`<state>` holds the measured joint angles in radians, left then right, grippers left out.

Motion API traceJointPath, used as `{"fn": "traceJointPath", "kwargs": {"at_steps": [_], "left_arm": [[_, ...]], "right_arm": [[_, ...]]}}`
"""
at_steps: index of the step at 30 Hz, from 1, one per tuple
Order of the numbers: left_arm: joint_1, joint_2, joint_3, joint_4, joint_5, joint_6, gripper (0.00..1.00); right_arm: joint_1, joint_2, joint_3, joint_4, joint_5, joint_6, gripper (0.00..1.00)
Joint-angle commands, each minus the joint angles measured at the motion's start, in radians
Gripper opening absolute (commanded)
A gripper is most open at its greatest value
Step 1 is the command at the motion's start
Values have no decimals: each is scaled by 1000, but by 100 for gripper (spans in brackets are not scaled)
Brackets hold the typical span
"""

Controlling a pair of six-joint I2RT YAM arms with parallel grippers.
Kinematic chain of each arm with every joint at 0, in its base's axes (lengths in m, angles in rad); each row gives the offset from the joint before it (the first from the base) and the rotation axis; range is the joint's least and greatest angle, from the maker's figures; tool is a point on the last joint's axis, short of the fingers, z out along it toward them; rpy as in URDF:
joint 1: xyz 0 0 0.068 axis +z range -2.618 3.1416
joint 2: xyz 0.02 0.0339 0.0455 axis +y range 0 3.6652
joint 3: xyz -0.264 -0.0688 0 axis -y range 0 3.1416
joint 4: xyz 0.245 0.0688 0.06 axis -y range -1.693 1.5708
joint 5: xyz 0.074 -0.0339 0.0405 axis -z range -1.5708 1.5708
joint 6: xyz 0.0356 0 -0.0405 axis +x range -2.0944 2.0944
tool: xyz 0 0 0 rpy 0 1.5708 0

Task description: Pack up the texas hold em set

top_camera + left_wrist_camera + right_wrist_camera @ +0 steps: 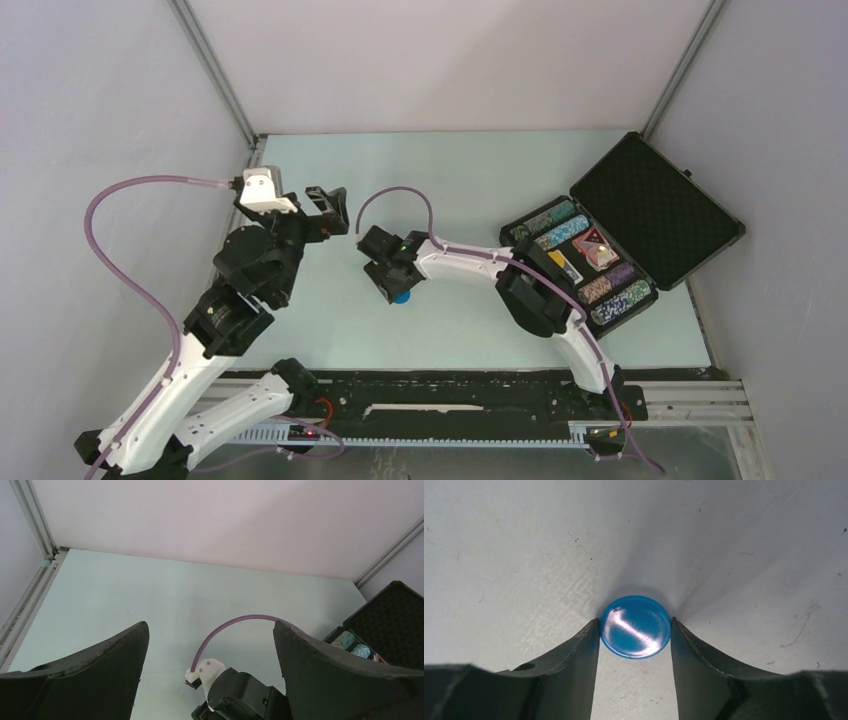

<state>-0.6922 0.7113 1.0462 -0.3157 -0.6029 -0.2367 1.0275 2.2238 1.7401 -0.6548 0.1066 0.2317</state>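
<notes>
The blue disc [635,632] of the texas hold em set lies flat on the pale table. My right gripper [634,622] has both fingertips pressed against its opposite edges. From above, the disc [401,296] peeks out under the right gripper [397,283] at mid-table. The black case [655,205] stands open at the right, with rows of coloured chips [620,298], a red deck of cards under a clear disc [597,243] and a yellow disc [563,265] in its foam. My left gripper [328,210] hovers open and empty left of centre, its jaws [210,625] wide apart.
The right arm's wrist and purple cable [235,690] show below the left gripper. Enclosure walls with metal corner posts [215,70] ring the table. The case lid [395,620] leans back toward the right wall.
</notes>
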Motion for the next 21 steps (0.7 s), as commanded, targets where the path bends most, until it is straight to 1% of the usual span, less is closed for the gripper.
{"fn": "traceJointPath", "kwargs": {"at_steps": [1,5,8,12,17,21], "left_arm": [[9,1,-10,26,6,-12,100],[9,-7,-11,26,4,-12,100],[8,-10,-11,26,5,-12,100],[10,-18,-8,24,10,-15,100],[9,-41,-7,24,21,-21,100],[8,-54,-14,29,6,-18,100]], "right_arm": [[3,-75,-55,10,59,10,46],[-9,-247,-180,41,81,29,40],[-28,-370,-278,30,116,48,39],[-73,-539,-389,-24,201,75,39],[-183,-752,-540,-110,268,94,39],[-327,-934,-641,-179,280,103,39]]}}
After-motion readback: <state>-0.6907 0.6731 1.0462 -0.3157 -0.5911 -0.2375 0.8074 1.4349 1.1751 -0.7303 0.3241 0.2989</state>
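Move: The right gripper has the blue chip between its fingertips, right at the table. The yellow chip on the card deck in the open case lies about 32 cm to its right, 7 cm ahead and slightly higher. The light blue chip row is some 32 cm right and 13 cm ahead, the red triangle piece 39 cm right and 10 cm ahead. From the left gripper, the yellow chip is roughly 42 cm right, 8 cm ahead and 34 cm below. Keep the blue chip pinched by its rim and sweep the right gripper about 20 cm to the right towards the card deck with the yellow chip, starting low and then climbing some 12 cm on the way. Turn the wrist clockwise by about 20 degrees and let the fingertips tilt a little farther forward as it goes. ##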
